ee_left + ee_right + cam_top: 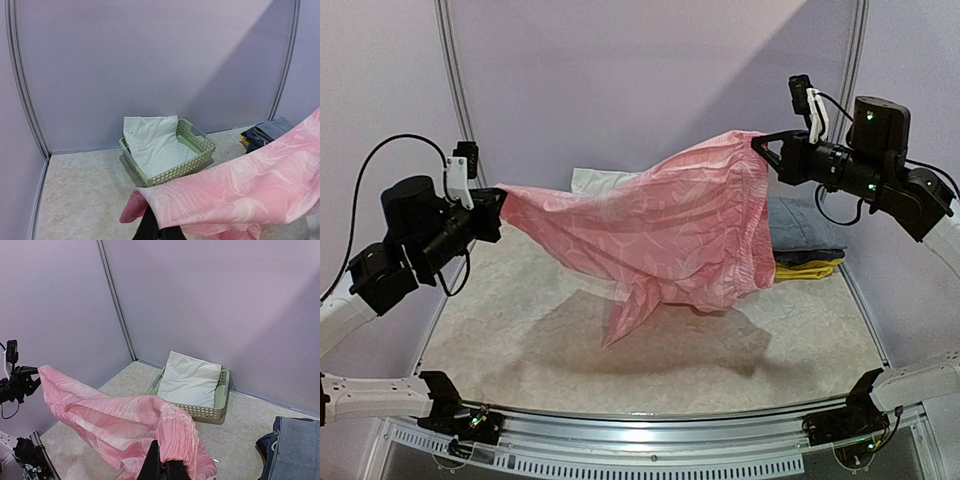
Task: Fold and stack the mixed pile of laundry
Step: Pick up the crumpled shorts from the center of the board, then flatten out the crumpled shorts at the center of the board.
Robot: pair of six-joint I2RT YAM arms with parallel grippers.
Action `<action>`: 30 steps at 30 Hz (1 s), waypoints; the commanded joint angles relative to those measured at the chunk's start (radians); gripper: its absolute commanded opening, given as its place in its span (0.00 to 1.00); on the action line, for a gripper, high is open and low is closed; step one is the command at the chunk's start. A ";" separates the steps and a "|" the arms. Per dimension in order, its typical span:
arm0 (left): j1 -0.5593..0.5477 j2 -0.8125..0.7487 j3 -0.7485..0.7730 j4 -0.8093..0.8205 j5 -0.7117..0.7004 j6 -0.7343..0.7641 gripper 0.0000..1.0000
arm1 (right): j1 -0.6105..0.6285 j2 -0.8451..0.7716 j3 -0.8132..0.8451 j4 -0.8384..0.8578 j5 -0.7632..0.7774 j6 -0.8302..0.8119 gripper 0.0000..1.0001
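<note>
A thin pink garment hangs stretched in the air between both arms, above the table's middle. My left gripper is shut on its left corner; in the left wrist view the pink garment drapes over the dark fingers. My right gripper is shut on its gathered right edge, where the pink garment bunches over the fingers. A white piece lies in the green basket at the back, also seen as the white piece from the right wrist.
The pale green lattice basket stands near the back wall. Folded dark blue clothes over yellow clothes sit at the right. The tabletop is pale and mottled, closed in by lilac walls.
</note>
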 commanded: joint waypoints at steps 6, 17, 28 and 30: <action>0.012 -0.014 0.169 -0.170 -0.071 0.065 0.00 | -0.007 -0.050 0.051 0.007 -0.104 -0.046 0.02; 0.012 0.032 0.508 -0.254 -0.138 0.199 0.00 | -0.007 -0.002 0.242 0.009 -0.378 0.013 0.03; 0.012 0.059 0.877 -0.346 -0.164 0.322 0.00 | 0.014 0.147 0.524 0.081 -0.549 0.238 0.00; 0.012 0.059 0.920 -0.358 -0.184 0.342 0.00 | 0.041 0.198 0.559 0.076 -0.562 0.269 0.00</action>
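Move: Both grippers already pinch the pink shorts by their upper corners. The middle of the shorts sags some 23 cm to the right of the left gripper and 8 below it, level fore and aft; from the right gripper it is about 14 cm left, level fore and aft, 16 lower. The basket stands about 34 cm ahead and 12 right of the left gripper, or 33 ahead and 20 left of the right one, with the folded stack 27 ahead and 17 right of the right gripper. Hoist the shorts between both closed grippers: raise the left one about 25 cm while drawing it left and back, its fingertips tilting up some 20 degrees. Lift the right one less, also pulling it back, and turn it counter-clockwise with its left side rolling up, so the gap between the grippers widens and spreads the upper edge. ##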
